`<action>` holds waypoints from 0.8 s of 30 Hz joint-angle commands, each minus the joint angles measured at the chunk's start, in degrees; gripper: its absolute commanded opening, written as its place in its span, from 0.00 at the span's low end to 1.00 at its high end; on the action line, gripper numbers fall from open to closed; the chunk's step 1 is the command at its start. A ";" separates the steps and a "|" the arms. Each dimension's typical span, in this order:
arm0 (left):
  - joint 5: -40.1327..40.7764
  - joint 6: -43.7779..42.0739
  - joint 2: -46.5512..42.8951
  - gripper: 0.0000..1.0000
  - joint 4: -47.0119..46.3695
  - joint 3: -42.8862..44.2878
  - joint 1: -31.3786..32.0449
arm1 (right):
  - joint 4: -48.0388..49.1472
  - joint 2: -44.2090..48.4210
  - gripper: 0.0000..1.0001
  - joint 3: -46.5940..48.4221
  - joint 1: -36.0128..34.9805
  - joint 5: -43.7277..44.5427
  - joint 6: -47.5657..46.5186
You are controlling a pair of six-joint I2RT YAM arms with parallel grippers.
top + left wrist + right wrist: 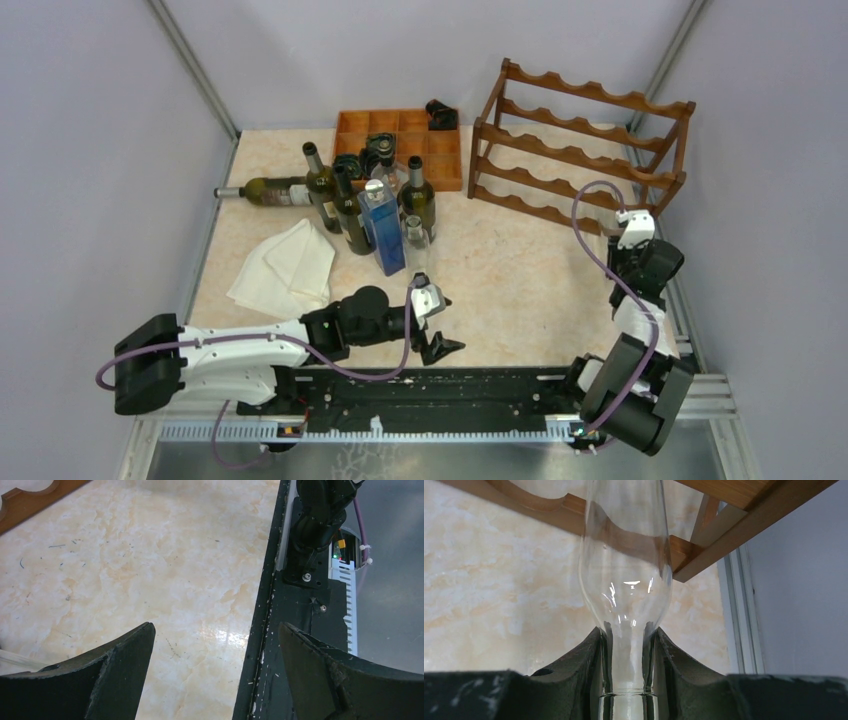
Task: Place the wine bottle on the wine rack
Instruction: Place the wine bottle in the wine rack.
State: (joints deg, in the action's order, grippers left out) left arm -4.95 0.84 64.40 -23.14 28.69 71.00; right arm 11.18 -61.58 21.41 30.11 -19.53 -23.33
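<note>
In the right wrist view my right gripper (629,647) is shut on the neck of a clear glass wine bottle (626,565). The bottle's body points away from the camera, up against the lower rails of the reddish-brown wine rack (724,542). From above, that gripper (630,232) hangs just in front of the wine rack (580,150) at its lower right corner; the clear bottle hardly shows there. My left gripper (440,338) hovers low near the table's front edge, open with nothing between its fingers (120,672).
Several dark bottles (340,205) stand at the back left beside a blue bottle (383,232); one (268,190) lies flat. A white cloth (285,262) lies before them, an orange-brown compartment tray (400,135) behind. The black base rail (430,385) lines the near edge.
</note>
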 commanded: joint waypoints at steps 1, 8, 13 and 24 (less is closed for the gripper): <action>-1.50 1.26 0.08 0.99 -1.58 2.23 0.10 | 7.00 -1.11 0.23 1.91 -3.29 1.64 7.93; -0.81 0.68 0.18 0.99 -0.85 2.57 0.10 | 12.76 -4.56 0.35 2.90 -4.79 7.57 13.07; -0.56 0.54 -0.79 0.99 1.18 3.55 0.10 | 11.36 -10.60 0.50 7.36 -5.21 9.57 15.22; -0.31 3.86 -5.08 0.99 2.70 2.31 0.10 | 6.97 -16.11 0.69 14.71 -5.33 8.91 15.93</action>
State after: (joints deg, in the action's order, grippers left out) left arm -5.41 2.83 62.06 -20.10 30.44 71.00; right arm 16.56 -80.01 34.26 25.23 -10.55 -8.23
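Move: The right hand already holds the clear glass bottle by its neck. The rack's lowest front cradle, the rightmost one, lies about 8 cm ahead, 2 cm to the right and 4 cm below. The next cradle on that rail is some 9 cm left and 3 cm farther out of it. The scalloped rail above stands about 9 cm over the target cradle. From the left hand, the target cradle is roughly 25 cm ahead, 42 cm right and 12 cm below. Ease the right gripper forward a little, dipping about 1 cm, with the neck still pinched and the bottle aimed into the rightmost low cradle. Then open the fingers to let go of the neck and carry on forward with the open gripper towards the rack, about 6 cm in all and slightly right, turning the wrist clockwise some 10 degrees and rolling its left side up about as much. ##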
